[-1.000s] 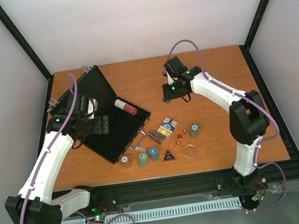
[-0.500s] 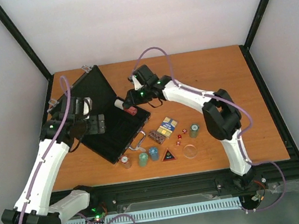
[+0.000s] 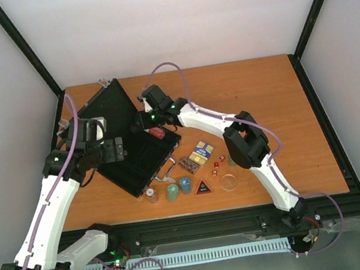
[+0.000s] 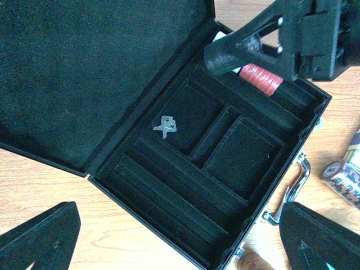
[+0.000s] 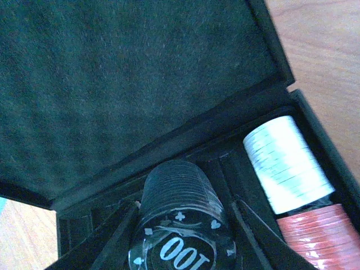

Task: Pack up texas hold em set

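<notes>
The black case (image 3: 143,156) lies open at the left, its lid (image 3: 104,109) tipped back. My right gripper (image 3: 145,122) hangs over the tray's far end, shut on a black chip stack (image 5: 179,191) marked 100. Beside that stack, white chips (image 5: 286,162) and red chips (image 5: 322,236) lie in a slot. My left gripper (image 4: 180,242) hovers open above the tray's near edge (image 4: 169,225). Small keys (image 4: 167,126) sit in a compartment. On the table stand green (image 3: 172,191) and blue (image 3: 185,185) chip stacks, card decks (image 3: 202,152), red dice (image 3: 217,163), a black triangle (image 3: 203,187) and a clear disc (image 3: 228,181).
The case's silver handle (image 4: 293,185) sticks out toward the loose pieces. A brown-and-white chip stack (image 3: 150,194) stands by the case's near corner, another brown stack (image 3: 188,164) lies by the decks. The right arm's elbow (image 3: 243,144) hangs over the table's middle.
The right arm has swung left from the far middle of the table to over the open case, carrying the black stack. The left gripper has drawn back slightly to the left.
</notes>
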Action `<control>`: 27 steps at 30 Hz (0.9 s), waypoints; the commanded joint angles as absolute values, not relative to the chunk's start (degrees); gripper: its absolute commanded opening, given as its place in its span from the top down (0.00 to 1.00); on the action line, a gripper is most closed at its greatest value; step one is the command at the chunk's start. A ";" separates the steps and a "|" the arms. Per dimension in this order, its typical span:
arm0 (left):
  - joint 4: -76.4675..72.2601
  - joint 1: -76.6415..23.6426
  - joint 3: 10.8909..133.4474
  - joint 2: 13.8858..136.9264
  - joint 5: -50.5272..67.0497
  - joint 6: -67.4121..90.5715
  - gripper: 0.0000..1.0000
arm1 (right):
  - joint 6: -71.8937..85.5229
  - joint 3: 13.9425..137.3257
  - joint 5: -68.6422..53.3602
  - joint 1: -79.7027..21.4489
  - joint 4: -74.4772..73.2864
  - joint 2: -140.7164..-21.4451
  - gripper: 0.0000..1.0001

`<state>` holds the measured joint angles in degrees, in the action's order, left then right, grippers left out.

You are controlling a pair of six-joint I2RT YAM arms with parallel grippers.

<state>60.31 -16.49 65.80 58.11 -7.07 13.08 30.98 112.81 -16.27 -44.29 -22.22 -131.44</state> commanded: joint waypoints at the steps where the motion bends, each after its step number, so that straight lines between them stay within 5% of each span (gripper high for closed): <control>1: 61.39 -16.79 66.89 56.78 -7.73 13.53 0.00 | 31.66 115.23 -13.41 -46.75 -20.83 -133.46 0.97; 19: 61.17 -16.79 65.77 56.69 -6.94 12.65 0.00 | 28.92 117.37 -0.24 -48.77 -20.87 -139.43 0.96; 27: 61.18 -16.79 65.67 56.95 -6.57 12.22 0.00 | 29.03 118.31 0.39 -49.11 -21.94 -139.62 0.57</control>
<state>60.58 -16.49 65.39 57.54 -7.14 13.02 29.65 116.53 -1.67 -48.49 -22.55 -139.22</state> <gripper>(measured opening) 0.998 0.389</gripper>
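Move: The right hand holds the black chip stack over the open case. The empty slot for it lies about 8 cm below, only about 1 cm ahead and 1 cm left. The white chips lie about 3 cm ahead, 1 cm right; the red chips level, about 5 cm right; the key ring about 7 cm back, 7 cm left. From the left hand the slot is roughly 5 cm ahead, 6 cm right, 19 cm down. Right hand keeps hold of the black chips, lowering them about 6 cm towards the slot, fingers tipping steeper some 10 degrees. ##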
